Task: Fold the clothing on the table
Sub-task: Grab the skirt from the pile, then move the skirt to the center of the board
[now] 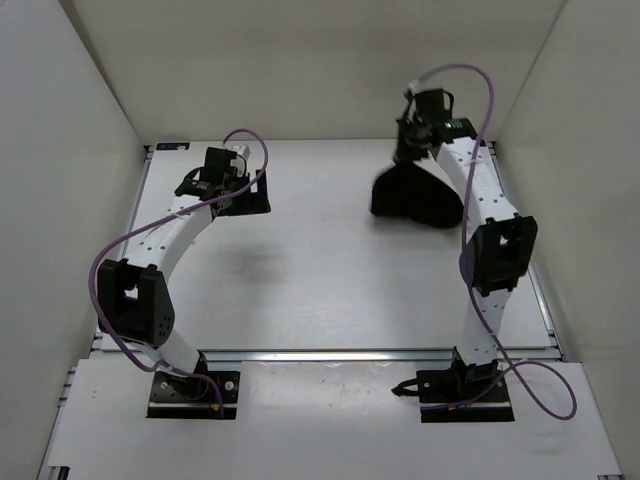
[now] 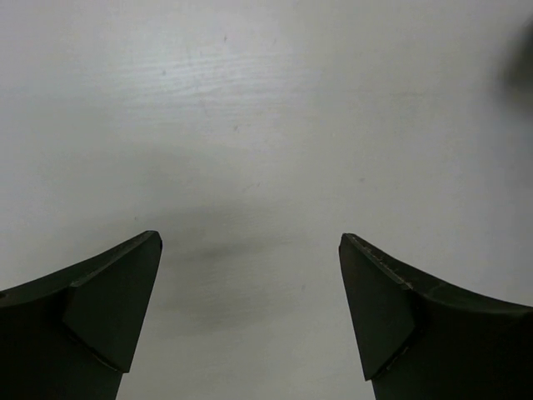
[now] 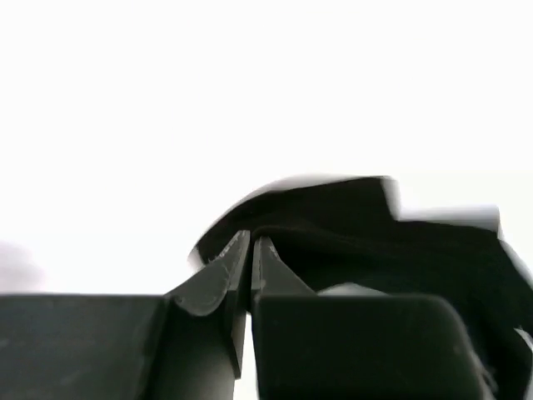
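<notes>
The black clothing (image 1: pixel 415 200) hangs in the air above the back right of the white table (image 1: pixel 320 280). My right gripper (image 1: pixel 410 150) holds it by its far edge. In the right wrist view the right gripper (image 3: pixel 251 242) is shut, with a fold of the clothing (image 3: pixel 375 242) pinched at its tips and spreading to the right behind them. My left gripper (image 1: pixel 245 200) is at the back left, well apart from the clothing. Seen from the left wrist, the left gripper (image 2: pixel 250 242) is wide open over the bare table (image 2: pixel 250 125), with nothing between its fingers.
White upright walls (image 1: pixel 60 150) close the table in on the left, back and right. A silver rail (image 1: pixel 330 355) runs along the front edge, with the black base plates (image 1: pixel 195 392) of both arms just before it.
</notes>
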`<state>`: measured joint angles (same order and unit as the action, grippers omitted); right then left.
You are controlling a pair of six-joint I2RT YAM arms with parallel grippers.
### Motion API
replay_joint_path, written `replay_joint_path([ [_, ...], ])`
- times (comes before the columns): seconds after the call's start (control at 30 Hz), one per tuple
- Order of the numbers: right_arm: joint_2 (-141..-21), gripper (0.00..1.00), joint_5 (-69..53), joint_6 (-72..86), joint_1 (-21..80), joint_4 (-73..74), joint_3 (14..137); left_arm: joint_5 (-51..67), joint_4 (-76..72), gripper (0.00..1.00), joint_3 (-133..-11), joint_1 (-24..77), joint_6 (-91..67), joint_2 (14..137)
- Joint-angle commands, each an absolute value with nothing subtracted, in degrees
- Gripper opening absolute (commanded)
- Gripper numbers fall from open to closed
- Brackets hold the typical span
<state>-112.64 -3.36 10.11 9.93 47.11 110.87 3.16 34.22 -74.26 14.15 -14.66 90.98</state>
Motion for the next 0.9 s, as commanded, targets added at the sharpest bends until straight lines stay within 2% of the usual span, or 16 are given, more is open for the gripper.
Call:
replay_joint_path([
  [0.0, -116.17, 0.00, -18.44, 10.37, 18.62, 47.46, 137.89, 3.79, 33.48, 0.99, -80.58, 15.29, -14.68, 89.56],
  [0.07, -115.76, 0.00, -20.38, 10.46, 20.12, 46.85, 147.11, 2.29, 33.58, 0.99, -82.17, 15.82, -14.50, 88.78],
  [0.17, -109.11, 0.00, -19.69, 10.73, 19.78, 42.30, 138.90, 1.15, 32.61, 0.99, -81.91, 14.95, -15.20, 86.32],
  [0.27, -97.93, 0.00, -19.94, 12.21, 17.06, 30.38, 106.02, 3.42, 31.64, 0.98, -83.40, 11.61, -16.17, 84.03],
  [0.33, -93.01, 0.00, -25.54, 14.66, 13.55, 24.03, 91.85, 4.30, 32.42, 0.99, -85.94, 10.21, -15.47, 83.67],
  [0.4, -92.90, 0.00, -28.55, 13.99, 12.57, 21.79, 79.80, 4.14, 34.27, 0.99, -88.49, 10.54, -14.24, 83.32],
  [0.6, -97.47, 0.00, -22.33, 8.70, 18.37, 25.32, 67.34, 7.02, 32.53, 0.99, -84.73, 12.12, -14.67, 79.46],
  [0.7, -97.21, 0.00, -23.99, 10.01, 16.53, 23.73, 63.64, 7.73, 31.29, 0.99, -78.94, 13.36, -14.85, 78.49],
  [0.87, -94.66, 0.00, -23.82, 9.14, 8.80, 24.26, 65.04, 10.54, 26.90, 0.99, -69.26, 17.39, -15.38, 78.05],
])
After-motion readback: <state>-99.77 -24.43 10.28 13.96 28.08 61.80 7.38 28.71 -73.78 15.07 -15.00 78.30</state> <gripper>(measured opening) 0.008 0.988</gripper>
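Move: The skirt is already pinched in the shut right fingers, its bulk hanging about 8 cm nearer the base, straight back from the fingers and some 11 cm below. The bare middle of the table, where it is taken, lies roughly 26 cm to the right hand's left, 18 cm back and 18 cm down. From the open, empty left hand that patch is about 13 cm to the right, 8 cm back and 13 cm below. The skirt, still pinched, is flung and laid: the right hand whips up about 22 cm and 15 cm left, fingertips tipping up, then swings back and steeply down almost 40 cm towards the table, tipping down again. The left hand, open and empty, rises out of the way about 15 cm, fingers tipping up some 20 degrees, then sinks about 5 cm. ##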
